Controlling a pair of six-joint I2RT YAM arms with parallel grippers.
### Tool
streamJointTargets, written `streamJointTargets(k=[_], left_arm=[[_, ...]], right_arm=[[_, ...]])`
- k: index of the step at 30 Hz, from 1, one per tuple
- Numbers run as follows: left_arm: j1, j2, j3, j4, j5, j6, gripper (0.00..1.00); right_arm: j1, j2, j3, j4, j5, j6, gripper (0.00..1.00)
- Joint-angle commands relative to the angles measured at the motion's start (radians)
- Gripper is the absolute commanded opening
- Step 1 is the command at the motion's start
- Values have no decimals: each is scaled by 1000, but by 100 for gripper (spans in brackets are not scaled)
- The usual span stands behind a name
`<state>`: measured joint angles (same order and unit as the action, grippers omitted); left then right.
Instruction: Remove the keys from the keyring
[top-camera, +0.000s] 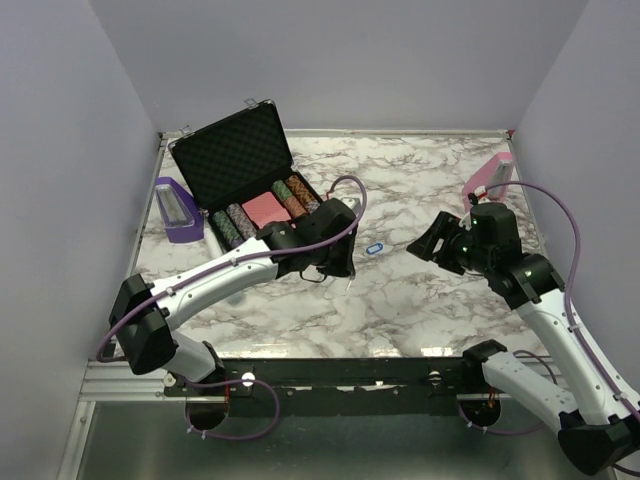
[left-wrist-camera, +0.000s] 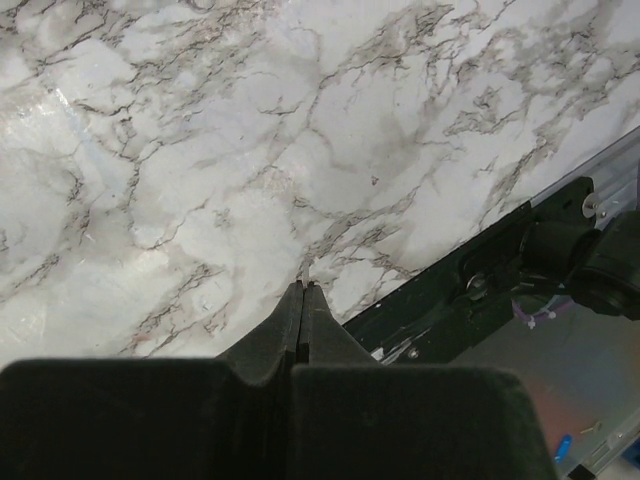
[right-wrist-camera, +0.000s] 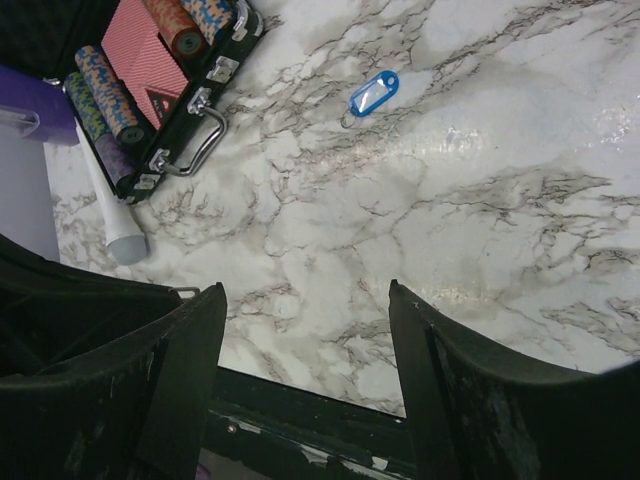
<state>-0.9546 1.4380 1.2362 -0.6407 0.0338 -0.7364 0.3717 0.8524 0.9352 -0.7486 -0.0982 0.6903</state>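
The keyring (top-camera: 375, 247), a small blue oval tag with a pale centre, lies flat on the marble table; in the right wrist view the keyring (right-wrist-camera: 374, 93) shows a thin metal ring at its lower left end. My left gripper (top-camera: 343, 274) hangs just left of the tag and nearer to me, apart from it. Its jaws are pressed together (left-wrist-camera: 303, 285) on a thin silvery sliver, the key (left-wrist-camera: 303, 270), whose tip pokes out below the fingers (top-camera: 349, 285). My right gripper (top-camera: 425, 246) stands open to the right of the tag, with nothing between its fingers (right-wrist-camera: 305, 290).
An open black case (top-camera: 243, 160) with striped poker chips and a red card deck stands at the back left, its handle (right-wrist-camera: 195, 150) facing the tag. A purple holder (top-camera: 175, 210) sits at the left edge, a pink one (top-camera: 487, 175) at the back right. A black rail (left-wrist-camera: 470, 290) borders the table's front.
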Motion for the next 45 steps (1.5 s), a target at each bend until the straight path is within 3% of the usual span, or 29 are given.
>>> streamJointTargets(k=[1, 5, 6, 8, 10, 12, 14, 23, 30, 34, 36, 37, 45], left_arm=[[5, 32, 80, -40, -18, 34, 0], [5, 42, 95, -50, -26, 34, 0], [5, 42, 97, -53, -26, 35, 5], [5, 39, 98, -54, -26, 38, 37], [4, 35, 95, -51, -26, 42, 60], [4, 30, 94, -50, -26, 45, 75], [4, 24, 91, -53, -25, 45, 82], [4, -28, 60, -59, -55, 51, 85], [5, -165, -21, -47, -81, 75, 86], [7, -269, -90, -11, -110, 98, 91], [8, -321, -128, 1, -136, 107, 96], [8, -349, -151, 9, -149, 111, 99], [22, -563, -262, 49, -233, 146, 99]], right_arm=[[-5, -21, -3, -46, 32, -11, 74], [-4, -27, -4, -51, 37, -14, 74], [-4, -27, -6, -51, 35, -14, 74], [-4, -27, -6, -51, 32, -14, 74], [-5, -24, -7, -52, 28, -14, 74], [-4, -24, -6, -49, 25, -14, 74], [-4, -23, -7, -49, 25, -14, 74], [-4, -26, -13, -46, 18, -15, 74], [-4, -42, -10, -17, -8, -38, 75], [-4, -44, -15, -2, -47, -77, 83], [-4, -46, -15, 5, -66, -81, 98], [-4, -49, -15, 9, -70, -83, 100], [-4, -68, -10, 21, -70, -92, 100]])
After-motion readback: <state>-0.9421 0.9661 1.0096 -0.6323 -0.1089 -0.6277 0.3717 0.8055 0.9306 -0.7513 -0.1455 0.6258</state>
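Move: The key is still pinched in the left fingertips, about 2 cm below the hand point and 1 cm ahead and right of it. The bare table spot for it lies some 16 cm below, roughly 3 cm ahead and 3 cm right. From this hand the blue-tagged keyring lies about 12 cm ahead and 6 cm right, the case handle 12 cm ahead and 14 cm left, both at table level. From the right hand the spot is about 12 cm left, 1 cm back and 20 cm below. The key is let go in the air: the left hand eases about 1 cm onward, forward, right and up, then its fingers spread wide. It holds there briefly before drawing away to its left by some 9 cm while rising about 5 cm, the fingertips swinging outward some 15 degrees. The right hand stays nearly in place and late on opens its fingers wider. ##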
